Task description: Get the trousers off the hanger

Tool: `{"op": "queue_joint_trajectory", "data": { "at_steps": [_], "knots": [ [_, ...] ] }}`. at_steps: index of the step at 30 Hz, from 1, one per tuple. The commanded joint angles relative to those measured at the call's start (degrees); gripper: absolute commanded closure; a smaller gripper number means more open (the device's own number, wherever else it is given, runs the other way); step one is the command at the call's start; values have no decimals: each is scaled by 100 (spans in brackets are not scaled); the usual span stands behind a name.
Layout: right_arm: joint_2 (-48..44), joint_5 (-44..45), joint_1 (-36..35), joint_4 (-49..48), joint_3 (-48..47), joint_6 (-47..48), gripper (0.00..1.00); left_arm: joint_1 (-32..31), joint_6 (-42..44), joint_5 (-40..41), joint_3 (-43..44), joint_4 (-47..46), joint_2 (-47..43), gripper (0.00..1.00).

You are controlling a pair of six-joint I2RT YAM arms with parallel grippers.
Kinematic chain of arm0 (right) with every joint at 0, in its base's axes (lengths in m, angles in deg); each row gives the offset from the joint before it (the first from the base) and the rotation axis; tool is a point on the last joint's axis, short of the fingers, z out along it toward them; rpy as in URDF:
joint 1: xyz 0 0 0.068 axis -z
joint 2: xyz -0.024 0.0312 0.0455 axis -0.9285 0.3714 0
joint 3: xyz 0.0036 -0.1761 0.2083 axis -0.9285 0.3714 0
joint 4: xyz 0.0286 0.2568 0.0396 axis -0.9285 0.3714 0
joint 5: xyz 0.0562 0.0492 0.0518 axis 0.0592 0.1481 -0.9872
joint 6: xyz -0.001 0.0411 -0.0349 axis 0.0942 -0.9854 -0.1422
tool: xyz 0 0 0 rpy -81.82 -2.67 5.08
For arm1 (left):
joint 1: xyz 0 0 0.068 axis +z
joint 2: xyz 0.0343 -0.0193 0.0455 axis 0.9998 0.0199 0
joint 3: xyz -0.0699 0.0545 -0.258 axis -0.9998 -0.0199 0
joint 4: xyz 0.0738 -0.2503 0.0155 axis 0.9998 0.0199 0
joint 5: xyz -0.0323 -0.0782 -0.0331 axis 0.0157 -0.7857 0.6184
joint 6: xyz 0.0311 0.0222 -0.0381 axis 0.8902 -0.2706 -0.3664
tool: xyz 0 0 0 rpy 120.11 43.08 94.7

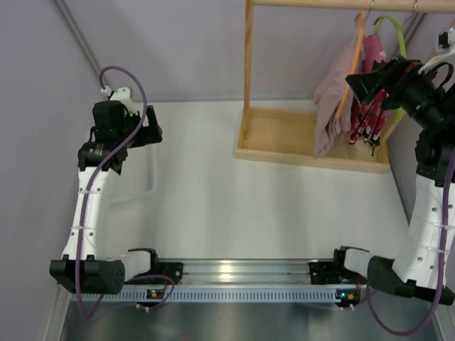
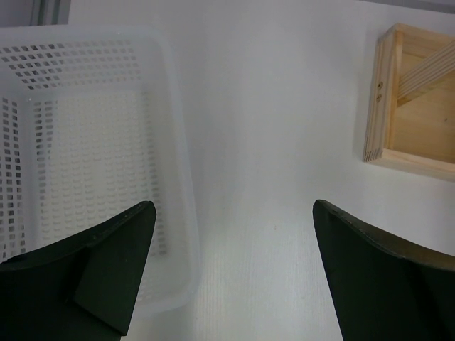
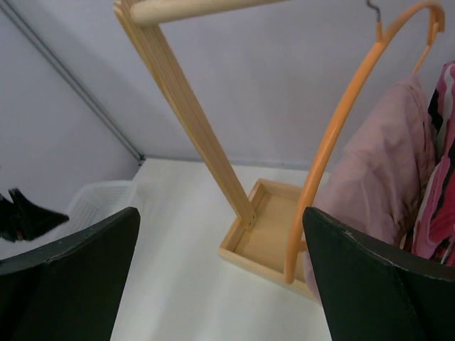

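The dusty-pink trousers (image 1: 329,106) hang limp over the orange hanger (image 1: 353,67), whose hook sits on the wooden rail at the top right. In the right wrist view, the hanger (image 3: 340,131) curves down in front of the trousers (image 3: 387,177). My right gripper (image 1: 368,79) is raised beside the hanger, just right of it, and stands open (image 3: 220,213) with nothing between its fingers. My left gripper (image 1: 151,131) is far off at the left, open (image 2: 233,206) above the bare tabletop by the basket's corner.
A red-and-pink patterned garment (image 1: 370,106) on a lime-green hanger (image 1: 396,32) hangs right behind the trousers. The wooden rack has an upright post (image 3: 192,106) and a base tray (image 1: 284,138). A white perforated basket (image 2: 85,142) sits at the left under the left arm.
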Motion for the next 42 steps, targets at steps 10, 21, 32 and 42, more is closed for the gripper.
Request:
{"op": "queue_joint_trajectory", "data": {
  "at_steps": [10,21,32,42],
  "knots": [
    [1197,828,46,-1420,-184,-2416,9,-19,-147,504,398,-236,-18,1],
    [2226,661,-138,-2193,-184,-3049,17,-19,-94,582,354,-236,53,1],
    [2684,319,-323,-2905,-342,-3620,50,42,-357,811,494,-289,229,1],
    [2518,12,-323,-3450,-386,-4226,100,42,-331,310,609,-324,273,1]
  ]
}}
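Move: The orange hanger hangs about 19 cm ahead of my right hand, level with it sideways and some 5 cm lower. The pink trousers hang roughly 21 cm ahead, straight on, 18 cm below the hand. About 9 cm to the right of the hanger is the green hanger, and the red garment hangs about 9 cm right of the trousers. From my left hand the orange hanger is about 50 cm right, 12 cm ahead and 15 cm higher. With my right fingers wide open, I reach forward some 19 cm to the orange hanger, rising a touch and then sinking to finish about 4 cm lower, while the hand rolls its left side up about 35 degrees and tips down some 15. As the reach runs out, I close the fingers and pinch the hanger's near arm just below the hook's neck. ##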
